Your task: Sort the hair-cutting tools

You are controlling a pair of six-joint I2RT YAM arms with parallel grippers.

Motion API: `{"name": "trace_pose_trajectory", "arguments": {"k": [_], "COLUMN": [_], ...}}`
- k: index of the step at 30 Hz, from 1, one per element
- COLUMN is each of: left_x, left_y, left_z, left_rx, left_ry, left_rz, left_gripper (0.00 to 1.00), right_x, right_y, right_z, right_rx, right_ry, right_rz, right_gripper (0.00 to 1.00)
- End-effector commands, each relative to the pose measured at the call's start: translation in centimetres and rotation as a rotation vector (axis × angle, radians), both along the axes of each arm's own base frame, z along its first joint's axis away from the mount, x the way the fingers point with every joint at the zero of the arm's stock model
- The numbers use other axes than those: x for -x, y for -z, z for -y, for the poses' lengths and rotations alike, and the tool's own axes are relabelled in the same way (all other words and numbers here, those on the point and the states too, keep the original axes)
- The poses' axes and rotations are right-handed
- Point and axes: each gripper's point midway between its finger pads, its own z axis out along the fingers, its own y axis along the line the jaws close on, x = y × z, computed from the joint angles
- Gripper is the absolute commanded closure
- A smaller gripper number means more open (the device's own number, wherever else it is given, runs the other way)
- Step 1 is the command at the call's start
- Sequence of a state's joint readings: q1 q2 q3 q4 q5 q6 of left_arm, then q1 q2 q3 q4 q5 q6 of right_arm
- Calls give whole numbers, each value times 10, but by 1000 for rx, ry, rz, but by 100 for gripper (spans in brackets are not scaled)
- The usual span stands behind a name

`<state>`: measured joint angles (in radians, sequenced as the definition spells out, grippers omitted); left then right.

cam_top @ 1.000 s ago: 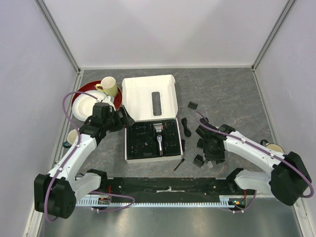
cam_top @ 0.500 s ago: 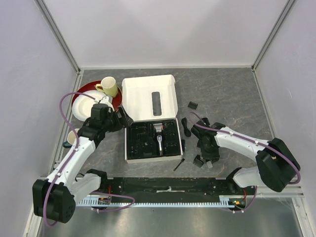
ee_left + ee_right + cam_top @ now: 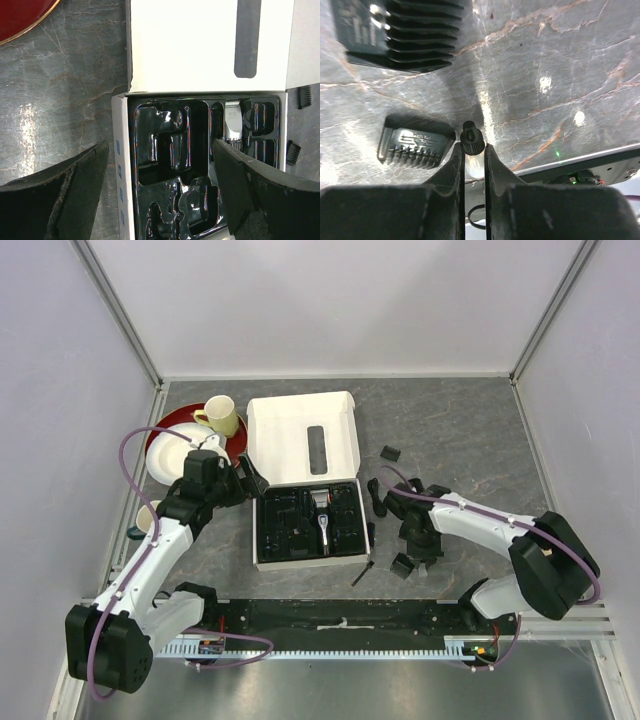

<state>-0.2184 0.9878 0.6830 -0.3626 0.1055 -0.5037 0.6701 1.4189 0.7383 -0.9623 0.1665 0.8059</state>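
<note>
In the right wrist view my right gripper (image 3: pixel 472 149) is shut on a small clear bottle with a black ribbed cap (image 3: pixel 472 141), low over the stone table. A small black comb attachment (image 3: pixel 415 145) lies just left of it, and a bigger one (image 3: pixel 400 35) lies further off. From above, the right gripper (image 3: pixel 421 552) is right of the box, near a comb attachment (image 3: pixel 402 565), the coiled cord (image 3: pixel 378 495) and the thin brush (image 3: pixel 362 573). The clipper (image 3: pixel 322 515) lies in the black tray (image 3: pixel 165 165). My left gripper (image 3: pixel 160 167) hangs open over the tray's left side, holding nothing.
The white box lid (image 3: pixel 302 440) stands open behind the tray. A red plate (image 3: pixel 160 435) with a white dish (image 3: pixel 180 452) and a yellow mug (image 3: pixel 222 415) sit at the back left. One cup (image 3: pixel 148 518) sits by the left arm, another (image 3: pixel 555 538) at the right edge.
My right gripper has shifted left and closed its fingers on the small capped bottle. The left arm has barely moved and stays open.
</note>
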Motion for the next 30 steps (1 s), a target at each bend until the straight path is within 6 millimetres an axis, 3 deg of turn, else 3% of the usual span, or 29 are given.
{"name": "trace_pose_trajectory", "arguments": {"k": [1,3,6,10,17,19,22,28,30], "left_x": [-5,-5,-4,-4,-1,3,14,36,44], "left_y": [-12,-13,-12,-17,-26,-27,-28,-40,-37], "left_z": [-5,-5,-5,-9,-12,-15,-14,-12,-8], "left_rx": [-33,-35,-35,-50,-64,-72,-70,-20,2], "left_ry": [2,-1,-4,-14,-12,-21,-4,17,39], "left_rz": [66,68,63,68,94,82,63,111,107], "left_gripper": [10,10,10,10,10,10,10,10,10], "right_x": [-35,-47,-72,-108,-153,-157,-159,-128,-117], "right_y": [-33,-48,-76,-115,-157,-172,-180,-182,-178], "right_z": [-7,-6,-21,-57,-141,-167,-213,-289,-305], "right_rx": [2,15,-29,-159,-417,-501,-563,-694,-759], "right_ry": [32,32,22,-18,-93,-114,-162,-244,-239], "right_rz": [148,208,292,402,523,541,544,501,487], "right_gripper": [91,91,91,89,89,89,89,89,89]}}
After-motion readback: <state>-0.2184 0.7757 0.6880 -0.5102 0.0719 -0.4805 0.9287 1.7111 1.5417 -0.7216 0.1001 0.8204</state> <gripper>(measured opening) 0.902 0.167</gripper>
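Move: The right hand already pinches the small bottle just above the table; its goal, the box with the black tray, has its middle about 26 cm left, 10 cm ahead and roughly level. The clipper in the tray lies about 24 cm left and 10 cm ahead. One comb guard sits 5 cm left, straight beside the hand; another 3 cm left and 8 cm ahead. From the left hand the box's middle is some 11 cm right, 8 cm back and 11 cm below. Keeping its pinch on the bottle, the right hand lifts it off the table, first up and forward, then sweeps left towards the box, some 26 cm left and 16 cm up in all. Forward travel reaches about 15 cm before easing back slightly; the wrist tilts some 45 degrees, tips swinging forward and left. The open left hand withdraws about 3 cm back and 3 cm up. ##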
